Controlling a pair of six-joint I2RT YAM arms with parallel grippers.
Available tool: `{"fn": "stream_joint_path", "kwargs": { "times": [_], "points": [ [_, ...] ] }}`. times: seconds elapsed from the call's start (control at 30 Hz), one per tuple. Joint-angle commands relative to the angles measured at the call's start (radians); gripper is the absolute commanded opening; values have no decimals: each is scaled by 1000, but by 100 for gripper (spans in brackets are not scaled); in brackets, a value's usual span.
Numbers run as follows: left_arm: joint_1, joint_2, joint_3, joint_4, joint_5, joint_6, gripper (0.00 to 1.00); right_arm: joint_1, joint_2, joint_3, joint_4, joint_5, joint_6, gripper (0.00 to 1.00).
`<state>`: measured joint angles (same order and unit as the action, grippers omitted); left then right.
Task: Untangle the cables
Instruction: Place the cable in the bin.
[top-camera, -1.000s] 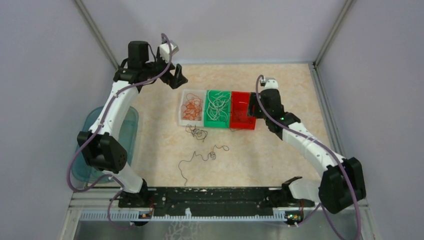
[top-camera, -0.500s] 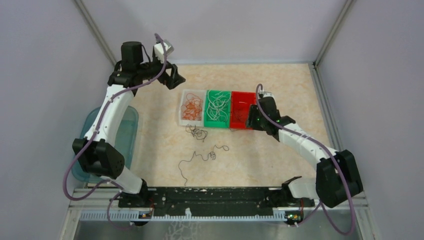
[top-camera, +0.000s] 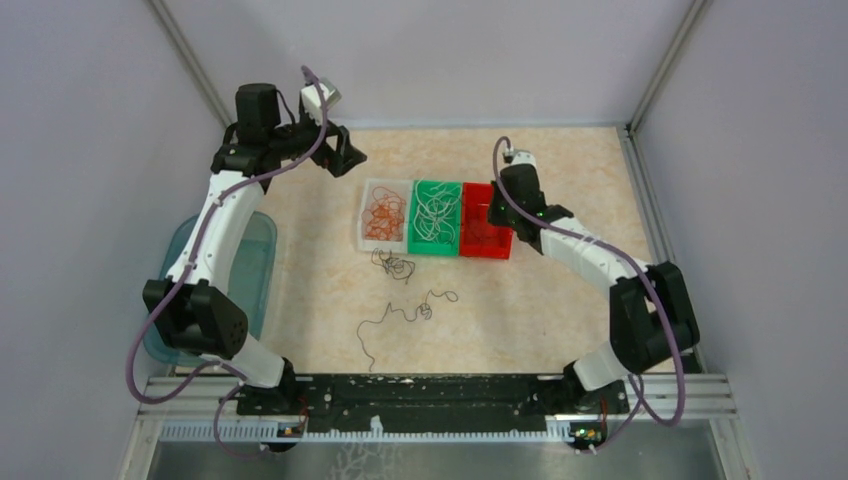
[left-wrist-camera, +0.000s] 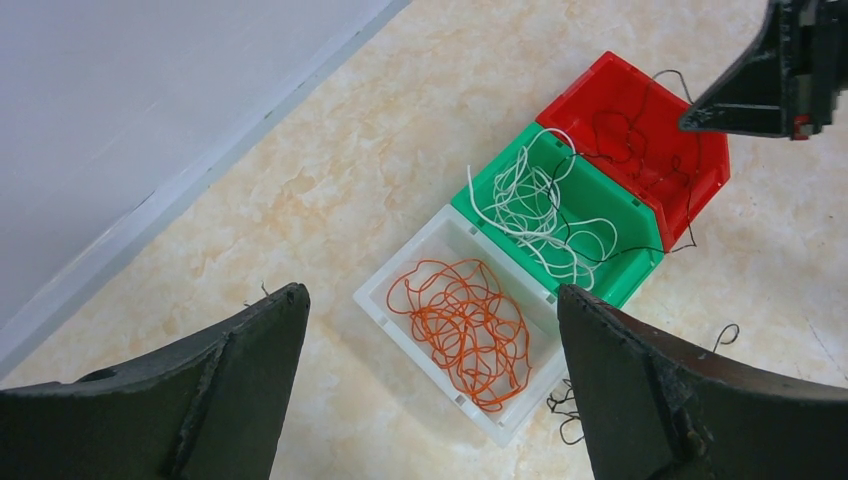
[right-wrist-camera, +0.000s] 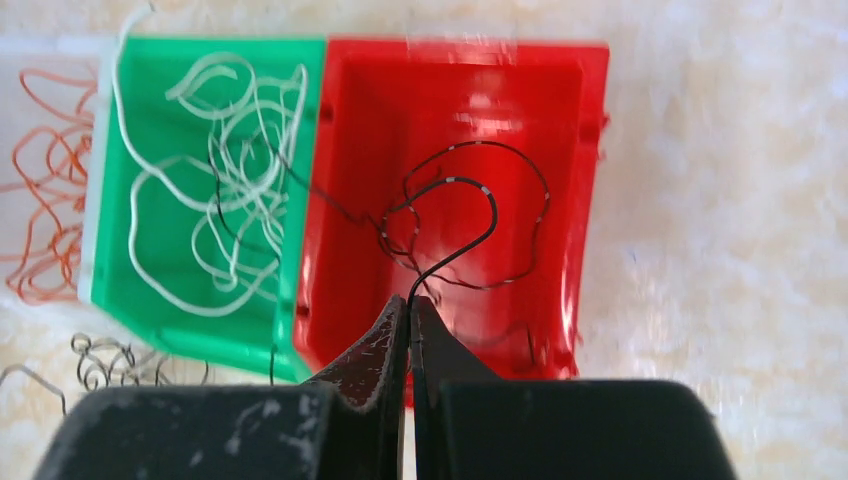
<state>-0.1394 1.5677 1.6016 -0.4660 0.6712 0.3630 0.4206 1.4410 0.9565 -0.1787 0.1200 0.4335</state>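
Note:
Three small bins stand side by side: a white bin (top-camera: 369, 240) with orange cables (left-wrist-camera: 465, 325), a green bin (right-wrist-camera: 200, 332) with white cables (right-wrist-camera: 200, 190), and a red bin (right-wrist-camera: 460, 48) with black cables (top-camera: 480, 232). My right gripper (right-wrist-camera: 409, 305) hovers over the red bin's right side, shut on a black cable (right-wrist-camera: 490, 215) that curls up from its tips. My left gripper (left-wrist-camera: 430, 295) hangs open and holds nothing, high above the table at the back left (top-camera: 345, 155). A black tangle (top-camera: 396, 265) and a longer loose black cable (top-camera: 410, 315) lie on the table in front of the bins.
A teal translucent container (top-camera: 265, 250) sits at the table's left edge under the left arm. Grey walls close in the back and both sides. The arms' black base rail (top-camera: 430, 390) runs along the near edge.
My right gripper has shut on a black cable in the red bin, and its wrist has swung toward the back. The left arm has drifted slightly left and back, still open.

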Motion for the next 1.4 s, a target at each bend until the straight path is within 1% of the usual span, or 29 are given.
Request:
{"fn": "stream_joint_path", "kwargs": {
  "times": [0.0,0.17,0.33,0.57,0.67,0.77,0.8,0.87,0.93,1.13,1.23,1.37],
  "points": [
    [12,-37,-14,40,25,-17,99,-6,126,136,86,51,-85,0],
    [14,-41,-23,46,27,-20,99,-6,300,229,91,95,-156,0],
    [23,-41,-28,46,25,-15,98,-6,398,258,116,118,-197,0],
    [28,-41,-38,53,27,-22,99,-1,480,252,172,141,-245,0],
    [30,-41,-40,56,28,-25,98,14,483,246,185,163,-266,0],
    [31,-39,-40,56,28,-28,98,17,438,223,205,176,-268,9],
    [30,-38,-40,56,28,-27,98,17,416,214,214,176,-268,13],
    [31,-38,-42,55,27,-26,98,17,358,216,211,167,-268,25],
    [31,-38,-43,55,24,-23,98,21,317,227,199,158,-270,31],
    [38,-40,-34,53,28,-24,99,23,254,261,148,140,-308,40],
    [41,-42,-34,54,28,-24,99,23,251,298,102,136,-314,42],
    [45,-44,-37,54,31,-22,98,23,229,305,98,135,-318,46]
  ]
}}
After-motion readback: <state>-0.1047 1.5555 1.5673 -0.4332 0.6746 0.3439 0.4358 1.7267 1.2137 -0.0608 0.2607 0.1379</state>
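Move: Below and ahead of the right hand, whose shut fingers hold the black cable, lies the red bin: its middle is about 6 cm ahead, straight in line and some 10 cm below. The green bin adjoins it, about 10 cm to its left and level with it; a loose black bundle lies roughly 17 cm left of the hand and 2 cm back. From the left hand the red bin is about 24 cm right, 2 cm back and 30 cm below. Reaching over the red bin with the black cable still pinched, the right hand goes forward about 7 cm, then sinks some 9 cm into the bin, rolling its left side down by nearly 20 degrees. There the fingers open to almost half and let go of the cable, and the hand rises back to about its starting height, easing slightly farther forward. ##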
